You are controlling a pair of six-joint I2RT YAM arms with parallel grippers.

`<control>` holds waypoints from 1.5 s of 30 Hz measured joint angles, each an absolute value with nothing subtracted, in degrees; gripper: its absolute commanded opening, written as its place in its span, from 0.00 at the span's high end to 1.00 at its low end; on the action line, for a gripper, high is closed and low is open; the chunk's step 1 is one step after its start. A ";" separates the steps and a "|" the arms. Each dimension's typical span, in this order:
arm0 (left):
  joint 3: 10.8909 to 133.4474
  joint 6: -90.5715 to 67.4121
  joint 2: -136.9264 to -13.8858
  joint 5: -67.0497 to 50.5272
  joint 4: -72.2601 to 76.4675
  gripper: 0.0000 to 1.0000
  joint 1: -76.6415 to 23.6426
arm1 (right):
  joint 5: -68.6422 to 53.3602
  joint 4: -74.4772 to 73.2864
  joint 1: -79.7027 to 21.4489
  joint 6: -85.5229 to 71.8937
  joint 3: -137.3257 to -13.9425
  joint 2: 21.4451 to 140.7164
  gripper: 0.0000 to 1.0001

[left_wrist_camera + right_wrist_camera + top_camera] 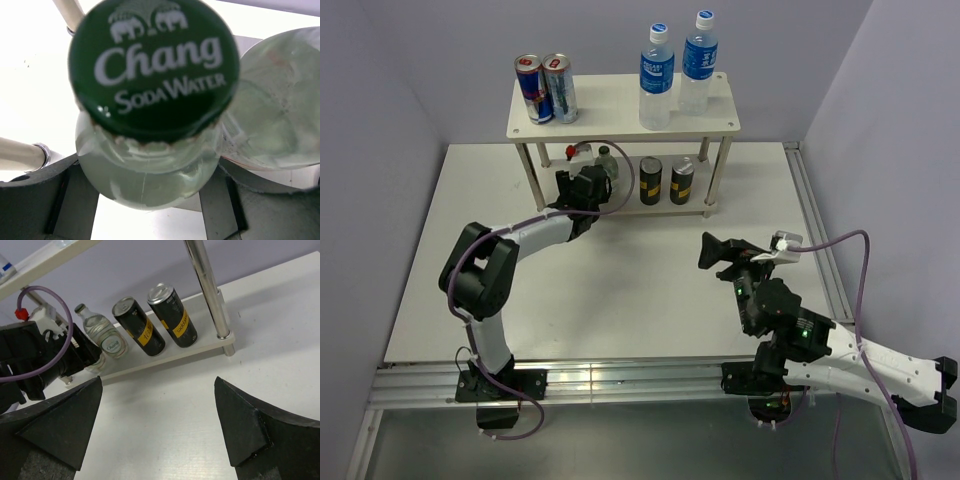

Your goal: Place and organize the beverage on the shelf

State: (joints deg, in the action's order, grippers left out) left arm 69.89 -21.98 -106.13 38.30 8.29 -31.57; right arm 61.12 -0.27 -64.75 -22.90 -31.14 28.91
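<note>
The cream shelf (610,108) stands at the back of the table. Two blue-labelled bottles (657,78) (698,62) stand on its top board. Two dark cans (651,181) (138,326) sit on the lower board (165,356). My left gripper (582,187) reaches in at the lower board's left end. It is shut on a small bottle (145,175) with a green cap (152,65). A second small bottle (280,115) (102,335) stands upright just to its right, close against it. My right gripper (725,250) (157,425) hovers open over the table in front of the shelf, holding nothing.
Two tall blue-and-silver cans (533,88) (560,87) stand on the top board's left end. Shelf legs (205,285) (22,152) flank the lower board. A purple cable (45,292) loops over the left wrist. Grey walls close the back and both sides.
</note>
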 measured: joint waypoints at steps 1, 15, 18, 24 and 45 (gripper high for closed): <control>69.89 -22.00 -106.15 38.41 8.32 0.98 -31.55 | 61.25 -0.67 -64.75 -23.00 -31.14 28.67 0.00; 69.10 -21.80 -106.41 38.76 11.88 0.15 -30.52 | 61.43 -2.98 -64.75 -23.81 -31.05 29.30 0.00; 68.99 -21.65 -106.37 38.92 13.96 0.08 -30.02 | 61.47 -3.05 -64.75 -23.83 -31.05 29.52 0.00; 65.84 -22.31 -105.10 38.83 15.88 0.06 -30.00 | 61.54 -3.05 -64.75 -23.97 -31.03 29.89 0.00; 50.28 -27.29 -77.45 40.01 7.40 0.03 -41.65 | 60.49 -3.70 -64.77 -24.03 -30.92 33.10 0.00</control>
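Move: Between the left fingers, on the lower shelf board's left end, is the soda bottle, its middle about 1 cm below the hand point. The other soda bottle stands some 8 cm to the right and 2 cm farther out; the nearer black can is roughly 19 cm to the right, level ahead, its middle 4 cm below the hand. From the idle right hand, the gripped bottle lies about 25 cm ahead, 31 cm left and 15 cm lower. Letting go of the soda bottle at the shelf, the left hand opens its fingers wide and edges about 1 cm forward and up. It then backs out towards the robot by some 12 cm, rising about 6 cm clear of the bottle, its left side dipping slightly and its fingertips lifting a little. The right hand, empty and open, sinks 2 to 3 cm. ##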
